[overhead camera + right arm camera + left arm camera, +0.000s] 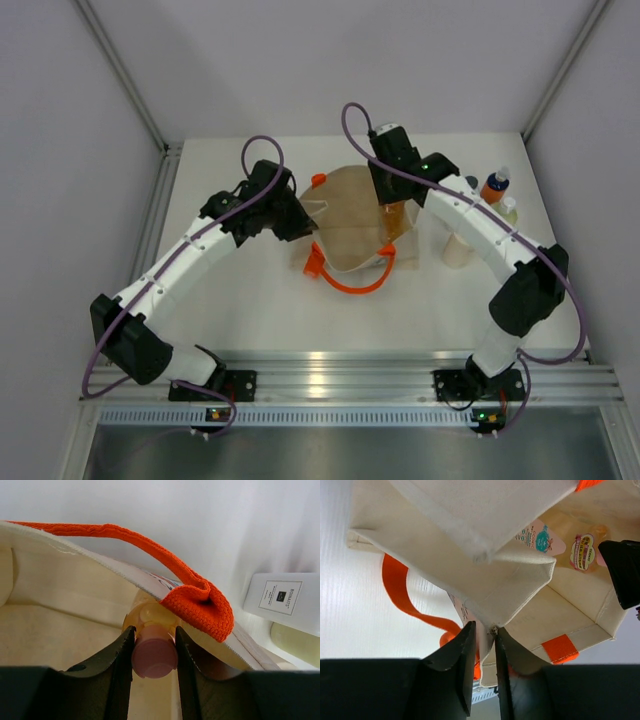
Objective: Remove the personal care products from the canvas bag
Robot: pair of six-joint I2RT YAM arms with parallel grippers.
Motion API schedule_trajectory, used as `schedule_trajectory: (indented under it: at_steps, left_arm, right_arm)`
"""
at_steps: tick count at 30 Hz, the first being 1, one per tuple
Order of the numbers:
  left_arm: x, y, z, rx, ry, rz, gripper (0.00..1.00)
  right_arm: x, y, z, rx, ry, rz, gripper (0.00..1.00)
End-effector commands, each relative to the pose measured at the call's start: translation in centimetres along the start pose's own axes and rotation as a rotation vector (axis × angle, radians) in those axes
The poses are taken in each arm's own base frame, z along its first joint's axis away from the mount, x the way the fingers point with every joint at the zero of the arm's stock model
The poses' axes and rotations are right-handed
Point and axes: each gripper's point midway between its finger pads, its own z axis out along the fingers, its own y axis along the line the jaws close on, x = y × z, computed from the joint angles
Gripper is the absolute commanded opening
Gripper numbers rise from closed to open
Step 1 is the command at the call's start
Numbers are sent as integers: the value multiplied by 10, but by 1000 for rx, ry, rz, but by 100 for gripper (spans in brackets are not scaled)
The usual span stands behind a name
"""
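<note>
The beige canvas bag [350, 215] with orange handles lies open in the middle of the table. My left gripper [298, 220] is shut on the bag's left rim; in the left wrist view [484, 628] the canvas edge sits pinched between the jaws. My right gripper [391, 203] reaches into the bag's right side and is shut on the pink cap [154, 656] of the slim amber bottle [584, 551]. The orange bottle [493, 187], the pale yellow-green bottle [508, 210] and the cream cylinder [455, 247] stand on the table right of the bag.
An orange handle loop [199, 602] drapes over the bag rim just above the held bottle. A white labelled bottle [280, 602] stands beyond the rim. The same orange handle [350, 280] loops out over the table in front of the bag. Walls enclose the table on three sides.
</note>
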Motion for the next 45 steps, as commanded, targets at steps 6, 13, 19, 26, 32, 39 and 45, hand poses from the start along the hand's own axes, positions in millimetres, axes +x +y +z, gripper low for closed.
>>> schedule_trajectory:
  at_steps: [6, 13, 19, 26, 32, 39, 45]
  left_arm:
    - [-2, 3, -6, -4, -14, -16, 53]
    - [-3, 0, -10, 6, -24, -9, 68]
    - [-11, -1, -14, 7, -62, -6, 82]
    - [-15, -3, -21, 19, -86, 12, 93]
    - [-19, -12, -30, 52, -99, 31, 99]
    - [-30, -22, -45, 86, -142, 85, 99]
    - [-37, -25, -55, 97, -185, 110, 99]
  right_arm:
    - [-70, -3, -65, -76, -264, 25, 0]
    - [-86, 1, -84, -124, -316, 22, 0]
    - [-102, 4, -110, -168, -385, 6, 0]
    - [-118, 4, -153, -230, -484, -10, 0]
    - [-131, -3, -195, -275, -578, 21, 0]
    - [-139, -19, -242, -291, -675, 86, 0]
    - [-140, -36, -272, -277, -739, 135, 0]
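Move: My right hand already holds the pink-capped bottle by its cap. The products already taken out stand to its right, their middles some 14 cm lower: the beige bottle about 18 cm right and 6 cm back, the white bottle about 20 cm right and 7 cm ahead. The bag's middle is some 7 cm left, 1 cm back, 13 cm down. From my left hand, which is at the bag's left rim, the bag's middle lies about 10 cm right, 4 cm ahead, 13 cm down. I draw the pink-capped bottle up out of the bag with my right hand, slowly, then fast, about 21 cm in all. Late in the lift I swing some 6 cm back towards my base, tipping the fingers up and rolling the hand's left side up, with the grip kept on the cap. My left fingers spread wide to let go of the bag's left rim, and that hand then eases up about 4 cm. ##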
